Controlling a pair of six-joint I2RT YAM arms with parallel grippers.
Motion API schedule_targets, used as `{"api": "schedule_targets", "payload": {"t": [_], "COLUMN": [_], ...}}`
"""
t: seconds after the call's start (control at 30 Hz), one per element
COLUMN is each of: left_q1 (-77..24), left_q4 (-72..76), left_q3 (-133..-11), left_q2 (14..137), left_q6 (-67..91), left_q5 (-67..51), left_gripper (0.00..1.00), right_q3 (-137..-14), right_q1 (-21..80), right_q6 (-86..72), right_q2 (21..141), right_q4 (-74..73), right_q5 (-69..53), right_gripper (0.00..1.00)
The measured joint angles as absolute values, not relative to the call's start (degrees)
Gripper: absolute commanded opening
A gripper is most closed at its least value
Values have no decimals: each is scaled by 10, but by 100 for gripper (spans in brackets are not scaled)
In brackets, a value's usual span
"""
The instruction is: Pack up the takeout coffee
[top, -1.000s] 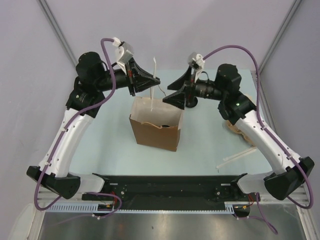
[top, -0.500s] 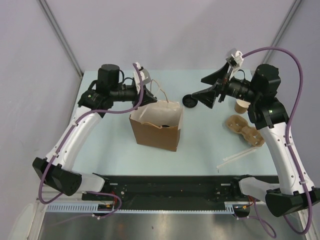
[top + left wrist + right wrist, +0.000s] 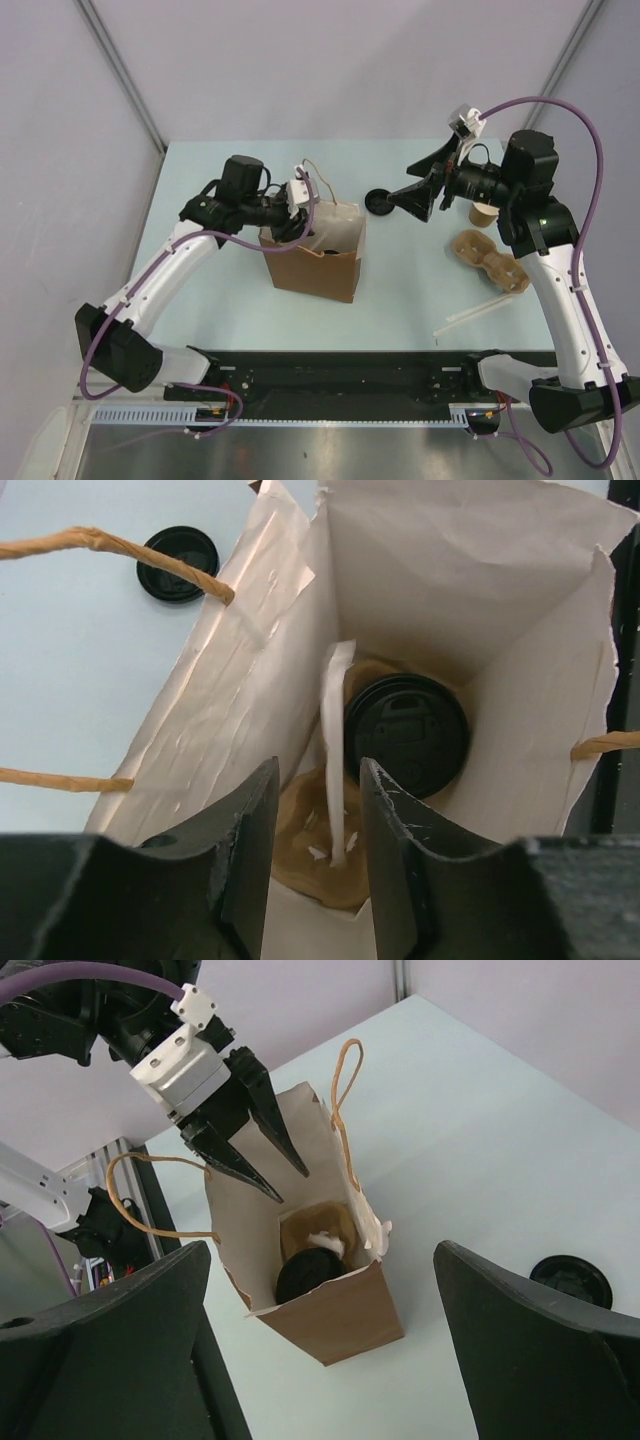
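A takeout coffee cup with a black lid (image 3: 405, 732) sits low inside the brown paper bag (image 3: 310, 270), in a brown pulp holder. Beside it a white wrapped straw (image 3: 338, 750) stands in the bag. My left gripper (image 3: 315, 780) hovers over the bag's mouth, its jaws apart either side of the straw with gaps showing. In the right wrist view it (image 3: 245, 1130) sits above the bag's (image 3: 330, 1320) left rim. My right gripper (image 3: 420, 190) is wide open and empty, in the air right of the bag.
A loose black lid (image 3: 378, 201) lies on the table behind the bag. An unlidded tan cup (image 3: 484, 213), a pulp carrier tray (image 3: 490, 260) and another wrapped straw (image 3: 475, 315) sit at the right. The bag's twine handles (image 3: 110, 545) stick up.
My left gripper came down to the bag's mouth with the straw and opened; the straw now stands in the bag. My right gripper drew back to the right and opened wide.
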State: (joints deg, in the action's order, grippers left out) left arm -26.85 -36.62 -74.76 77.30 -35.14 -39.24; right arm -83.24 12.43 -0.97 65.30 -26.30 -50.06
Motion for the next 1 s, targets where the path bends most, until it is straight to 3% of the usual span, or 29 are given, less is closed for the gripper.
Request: {"api": "schedule_targets", "payload": {"t": [0.4,0.6,0.83,1.0], "left_q1": [-262,-172,-3,113], "left_q4": [-432,-444,-469,-508], "left_q3": [-926,-1028,-1031,-930], "left_q2": [772,770,731,690], "left_q6": [-328,-240,-161,-144], "left_q5": [-334,-354,-383,-424], "left_gripper": [68,98,100,99], "right_q3": [-832,-832,-833,-824], "right_q1": [99,28,-45,-81], "right_q6": [-11,-24,22,91], "right_q2": [653,652,666,696], "right_q4": [-263,-263,-346,-443], "right_q5": [-503,-515,-493,-460], "right_gripper": [99,100,100,100]}}
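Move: The paper bag's middle is about 4 cm right of the left hand, practically level with it fore and aft and some 13 cm below; the fingers are at its mouth. The loose black lid lies roughly 20 cm ahead and 24 cm right of this hand. From the right hand the bag is about 16 cm left, neither ahead nor back, and 30 cm lower, with that lid 20 cm straight ahead and the empty tray some 30 cm right, 2 cm ahead. Upward first, by nearly 19 cm, the empty left hand draws out of the bag's mouth, its half-open fingers spreading wide; then it swings left about 20 cm, clear of the bag, turning some 45 degrees counter-clockwise and sinking a little at the end. The right hand, still wide open, heads right 12 cm and slightly forward, away from the bag, dropping 8 cm late on while turning clockwise. ##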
